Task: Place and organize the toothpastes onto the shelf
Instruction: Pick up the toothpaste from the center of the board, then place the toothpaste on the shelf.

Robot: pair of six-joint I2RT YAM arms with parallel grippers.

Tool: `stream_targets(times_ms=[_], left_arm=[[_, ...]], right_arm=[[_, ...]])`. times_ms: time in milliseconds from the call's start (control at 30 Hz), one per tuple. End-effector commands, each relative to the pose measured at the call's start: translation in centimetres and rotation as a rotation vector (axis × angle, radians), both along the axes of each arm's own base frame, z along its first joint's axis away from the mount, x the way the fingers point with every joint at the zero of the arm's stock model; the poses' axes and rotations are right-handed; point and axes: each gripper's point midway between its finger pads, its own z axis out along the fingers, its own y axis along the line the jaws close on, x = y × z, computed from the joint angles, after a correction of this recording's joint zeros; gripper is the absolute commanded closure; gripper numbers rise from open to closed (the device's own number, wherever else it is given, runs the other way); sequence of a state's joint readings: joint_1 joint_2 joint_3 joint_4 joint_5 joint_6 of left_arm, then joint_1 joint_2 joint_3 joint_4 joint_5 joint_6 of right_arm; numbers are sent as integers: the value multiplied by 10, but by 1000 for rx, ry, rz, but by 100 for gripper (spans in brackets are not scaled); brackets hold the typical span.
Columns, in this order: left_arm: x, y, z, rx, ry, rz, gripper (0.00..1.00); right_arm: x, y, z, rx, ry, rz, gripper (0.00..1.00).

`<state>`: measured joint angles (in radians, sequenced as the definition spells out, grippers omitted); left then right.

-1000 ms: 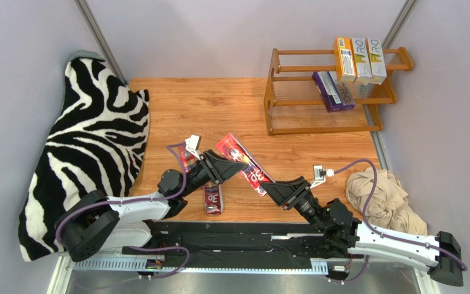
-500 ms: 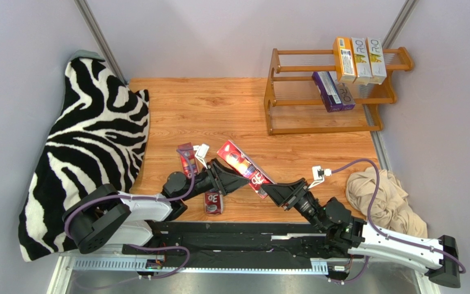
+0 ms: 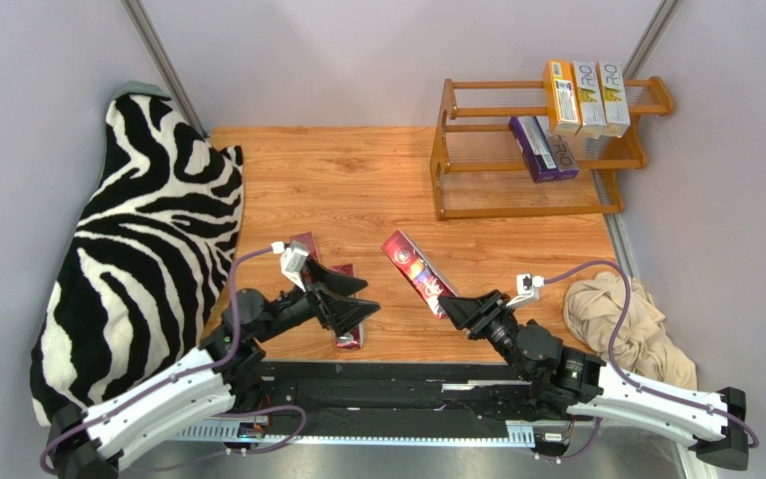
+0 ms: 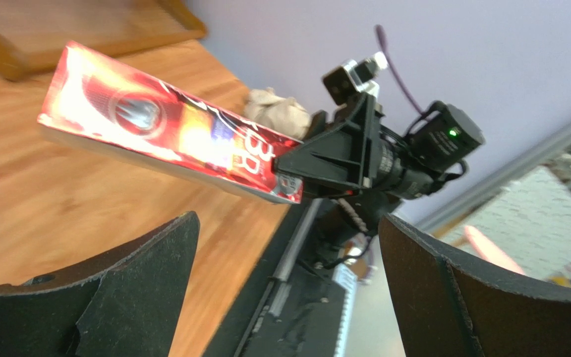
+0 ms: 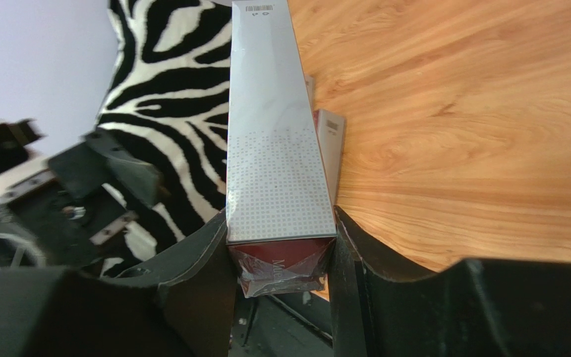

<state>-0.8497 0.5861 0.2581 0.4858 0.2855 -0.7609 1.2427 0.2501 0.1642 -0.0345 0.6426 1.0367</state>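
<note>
My right gripper [image 3: 449, 307] is shut on the near end of a red toothpaste carton [image 3: 415, 267], which sticks out over the table toward the far left. In the right wrist view the carton's grey face [image 5: 273, 149] runs away from the right gripper [image 5: 281, 223]. My left gripper [image 3: 359, 297] stands open and empty, left of that carton. From its wrist view the left gripper [image 4: 288, 218] faces the carton [image 4: 154, 130]. Two more red cartons [image 3: 304, 242] [image 3: 349, 336] lie on the table below the left arm. The shelf [image 3: 527, 210] holds two purple cartons [image 3: 544, 148] and three upright orange and white ones [image 3: 587, 97].
A zebra-striped cloth [image 3: 147, 230] covers the table's left side. A crumpled beige cloth [image 3: 622, 319] lies at the right edge, near the right arm. The shelf stands at the far right corner, by the walls.
The left gripper opened, let go of the red carton and pulled back to the left. The right gripper kept the carton, now swung a little to the right.
</note>
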Motion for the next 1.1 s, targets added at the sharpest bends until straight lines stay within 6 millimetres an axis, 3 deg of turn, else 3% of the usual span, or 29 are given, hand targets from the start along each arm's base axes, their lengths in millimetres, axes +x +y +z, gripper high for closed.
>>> stream_targets(times_ms=[0, 133, 167, 300, 467, 500, 533, 567, 600, 633, 667, 700, 733, 833, 967, 1067], left_arm=[[15, 39, -34, 294, -19, 183, 1], [16, 58, -20, 358, -56, 243, 1], [17, 61, -25, 391, -46, 252, 1], [19, 62, -22, 418, -46, 260, 1], [20, 60, -16, 393, -48, 263, 1], [20, 60, -15, 390, -50, 264, 1], [20, 61, -15, 387, -48, 264, 1], [20, 61, -15, 389, -49, 265, 1], [20, 61, -14, 388, -50, 265, 1], [19, 62, -13, 388, -50, 265, 1], [19, 62, -14, 390, -50, 267, 1], [18, 63, -13, 387, -52, 267, 1], [18, 64, -13, 388, -52, 269, 1], [17, 65, -13, 386, -55, 268, 1], [18, 67, -16, 393, -50, 279, 1], [18, 67, -17, 395, -47, 280, 1]], right_arm=[[9, -8, 25, 61, 16, -79, 98], [10, -1, 18, 10, 28, -71, 99], [10, 1, 19, 0, 24, -64, 99], [9, 13, 30, -56, 1, -14, 99], [13, 46, 48, -95, -32, 107, 100], [16, 55, 40, -115, -14, 135, 100], [28, 56, 51, -64, -34, 128, 100], [21, 69, 51, -40, -25, 230, 100], [27, 75, 39, -43, 5, 253, 100], [41, 74, 57, 37, -43, 245, 100], [32, 81, 53, 73, -25, 327, 100], [38, 83, 46, 82, -10, 337, 100], [49, 79, 58, 130, -44, 322, 100], [60, 72, 60, 217, -51, 337, 100], [82, 46, 49, 316, -18, 271, 100], [97, 24, 31, 356, 22, 206, 100]])
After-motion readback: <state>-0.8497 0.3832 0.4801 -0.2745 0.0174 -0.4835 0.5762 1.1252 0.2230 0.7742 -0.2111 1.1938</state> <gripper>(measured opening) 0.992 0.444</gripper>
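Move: The shelf for the held red toothpaste lies roughly 34 cm ahead and 19 cm right of the right hand, its middle slightly lower. The purple box on its lower tier is about 33 cm ahead and 20 cm right of that hand. From the open left hand, the nearer red box is some 5 cm back, 6 cm left and 22 cm below; the far red box is about 2 cm ahead, 15 cm left and equally low. Still pinching the red toothpaste by its near end, the right hand first dips about 3 cm, then swings forward and left, ending some 9 cm farther out towards the shelf and 4 cm left, with the fingers tipped a little down. The empty left hand backs off about 6 cm left, over the nearer red box, sinking 3 cm and tipping its open fingers down some 20 degrees. ##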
